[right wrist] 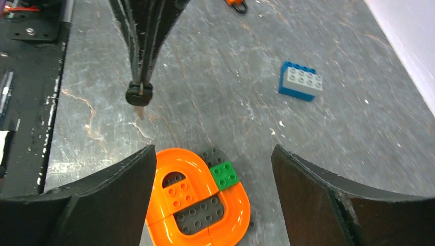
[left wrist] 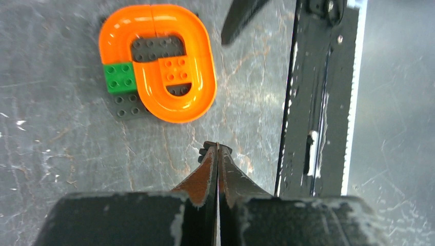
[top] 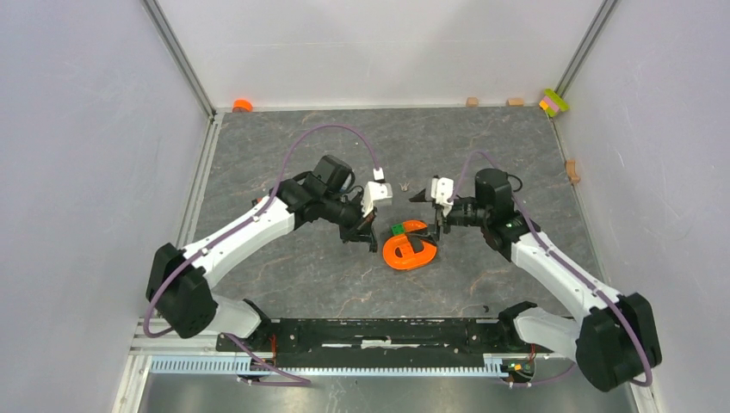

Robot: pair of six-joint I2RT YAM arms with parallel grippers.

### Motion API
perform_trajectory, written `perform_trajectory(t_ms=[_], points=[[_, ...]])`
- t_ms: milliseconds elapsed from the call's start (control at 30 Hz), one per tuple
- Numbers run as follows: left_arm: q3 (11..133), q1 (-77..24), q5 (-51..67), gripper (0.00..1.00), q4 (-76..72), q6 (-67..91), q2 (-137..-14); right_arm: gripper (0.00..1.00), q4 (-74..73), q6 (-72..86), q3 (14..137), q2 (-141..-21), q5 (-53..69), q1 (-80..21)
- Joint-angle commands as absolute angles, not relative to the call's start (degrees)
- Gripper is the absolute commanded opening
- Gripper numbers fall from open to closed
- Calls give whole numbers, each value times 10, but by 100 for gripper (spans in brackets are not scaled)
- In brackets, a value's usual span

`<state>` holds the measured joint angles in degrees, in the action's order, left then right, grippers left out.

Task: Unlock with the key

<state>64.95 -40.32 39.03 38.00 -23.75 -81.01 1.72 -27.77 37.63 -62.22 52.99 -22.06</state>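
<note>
My left gripper [left wrist: 217,149] is shut on the key [right wrist: 139,94]. Only its small black head [left wrist: 216,147] shows, pinched at the very fingertips, high above the table. My left gripper [top: 370,236] hangs just left of the orange ring-shaped piece [top: 410,248]. That piece [left wrist: 159,61] lies flat on a grey studded plate with a green brick [left wrist: 121,77] on one side. My right gripper [right wrist: 213,154] is open and points sideways toward the left one, high above the table, touching nothing. A small orange padlock [right wrist: 236,4] lies far off, cut by the top edge of the right wrist view.
A blue and grey brick [right wrist: 301,81] sits on the table beyond the ring piece. Small wooden blocks [top: 472,101] and a coloured block [top: 553,101] lie along the back edge. The black rail [top: 379,331] runs along the near edge.
</note>
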Motion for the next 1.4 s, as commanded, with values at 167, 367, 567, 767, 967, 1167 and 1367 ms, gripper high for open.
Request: perform_trajectory(t_ms=[167, 367, 567, 767, 967, 1167, 1367], points=[[658, -395, 436, 2, 218, -103, -745, 78, 101, -218, 410, -695, 636, -263], [653, -395, 446, 2, 195, -79, -742, 65, 159, -170, 397, -721, 645, -291], [640, -395, 446, 2, 177, -70, -734, 46, 161, -164, 394, -737, 651, -293], [636, -394, 446, 2, 174, -72, -731, 42, 112, -212, 406, -743, 641, -293], [627, -390, 446, 2, 174, -77, -724, 43, 79, -246, 407, -737, 627, -294], [622, -389, 446, 2, 172, -80, -724, 41, 57, -268, 413, -730, 616, -294], [621, -389, 448, 2, 170, -78, -727, 36, 59, -259, 419, -730, 612, -293]])
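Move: The key is already pinched in the shut left fingers and hangs just below them; the open right gripper it is being brought to waits about 10 cm to the left hand's right, 5 cm farther out and some 3 cm higher. From the right hand the key lies about 9 cm left, 5 cm back and 6 cm lower. The orange track is almost straight beneath the right hand, roughly 17 cm down and 2 cm right; its green brick sits 4 cm ahead and 1 cm left of that hand. Raise the left gripper about 7 cm and slightly to the right, tilting its fingers some 15 degrees nearer to level, and hold the key there in the shut fingers. Bring the right gripper left about 5 cm and back 3 cm towards the key, turning some 15 degrees counter-clockwise and narrowing the fingers to under half open, then sink it nearly 3 cm to bring its fingertips to the hanging blade. ##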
